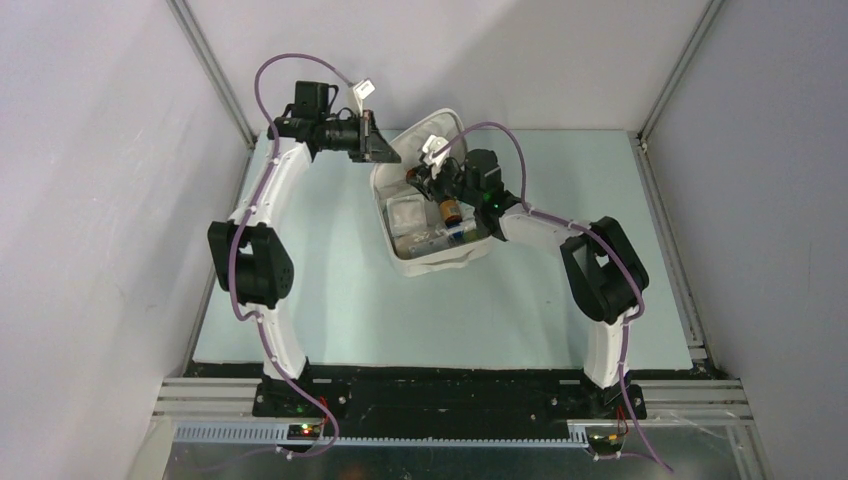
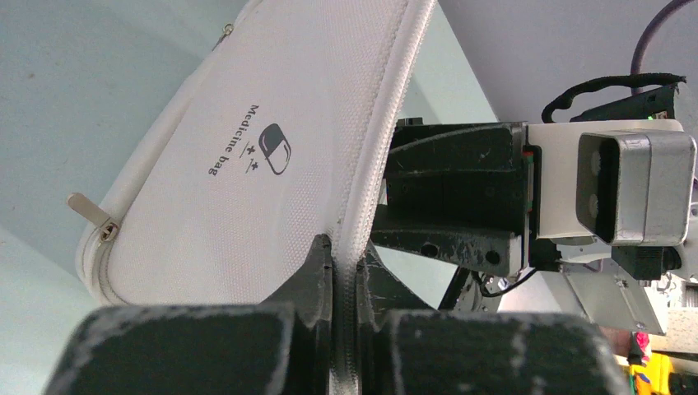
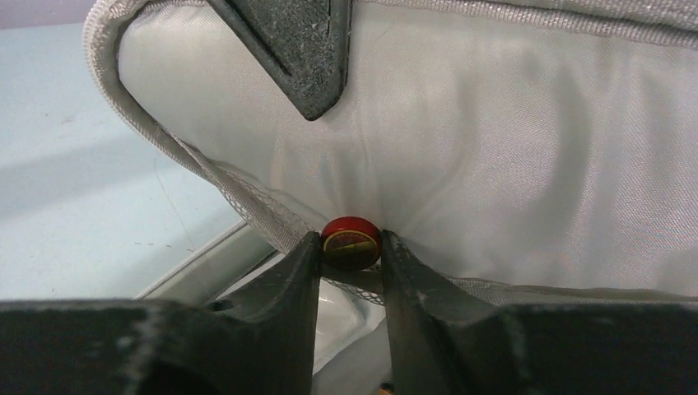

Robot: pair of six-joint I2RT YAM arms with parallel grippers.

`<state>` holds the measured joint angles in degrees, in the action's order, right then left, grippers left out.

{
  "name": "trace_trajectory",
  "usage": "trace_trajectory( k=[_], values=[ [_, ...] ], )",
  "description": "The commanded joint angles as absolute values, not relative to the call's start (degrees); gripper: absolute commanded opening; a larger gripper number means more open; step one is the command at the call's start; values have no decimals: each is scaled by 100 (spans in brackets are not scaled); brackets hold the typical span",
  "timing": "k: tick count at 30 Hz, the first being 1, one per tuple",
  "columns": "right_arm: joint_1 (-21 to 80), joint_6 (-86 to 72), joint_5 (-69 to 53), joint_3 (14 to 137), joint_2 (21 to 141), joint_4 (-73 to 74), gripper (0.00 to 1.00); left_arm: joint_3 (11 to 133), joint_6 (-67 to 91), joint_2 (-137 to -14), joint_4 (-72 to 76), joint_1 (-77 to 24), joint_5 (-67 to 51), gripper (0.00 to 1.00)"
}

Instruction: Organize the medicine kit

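The medicine kit (image 1: pixel 440 262), a white zip case, lies open mid-table with its lid (image 1: pixel 437 124) raised. My left gripper (image 1: pixel 386 150) is shut on the lid's zipper edge (image 2: pixel 362 206); the lid's outside with the pill logo (image 2: pixel 275 149) faces the left wrist view. My right gripper (image 1: pixel 425 178) reaches into the kit near the lid. Its fingers are around a small red round container (image 3: pixel 351 243), pressed against the lid's grey lining (image 3: pixel 535 164) just above a mesh pocket edge (image 3: pixel 247 206). A left finger (image 3: pixel 304 49) shows at the top of the right wrist view.
Inside the case lie a brown bottle (image 1: pixel 452 212), a clear box (image 1: pixel 405 215) and a small blue item (image 1: pixel 463 232). Grey walls and metal frame rails (image 1: pixel 215 75) close in the pale table (image 1: pixel 330 290). The right arm's wrist (image 2: pixel 527 197) sits close beside the lid.
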<state>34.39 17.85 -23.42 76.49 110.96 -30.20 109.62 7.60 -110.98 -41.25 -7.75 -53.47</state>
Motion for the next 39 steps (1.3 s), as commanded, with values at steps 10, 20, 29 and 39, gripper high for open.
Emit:
trace_trajectory(
  k=[10,20,29,39],
  values=[
    [3408,1647,-2089,7751,10210,-1978,63,11137,781,-11135,-4041,-781,-5739,0],
    [3001,1488,-2295,7840,9564,-1229,69,11189,582,-11133,-4043,-906,-5510,0],
    [1562,575,-2382,7845,8981,450,83,11430,261,-11091,-4036,-1004,-5359,0],
    [120,-420,-2962,7774,9458,1068,85,10702,-1257,-10278,-4398,-1592,-4941,12]
  ],
)
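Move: The right hand holds the small red ball under the half-raised lid, with the open kit's middle roughly 8 cm back, 6 cm to its right and 14 cm below. The gauze packet lies about 5 cm back and 2 cm left of that hand, the brown bottle about 5 cm back and 8 cm right, both equally low. From the left hand, pinching the lid's edge, the kit's middle is some 10 cm back, 9 cm right and 17 cm down. The right hand opens to let go of the ball, then sweeps about 27 cm right, away from the kit. ##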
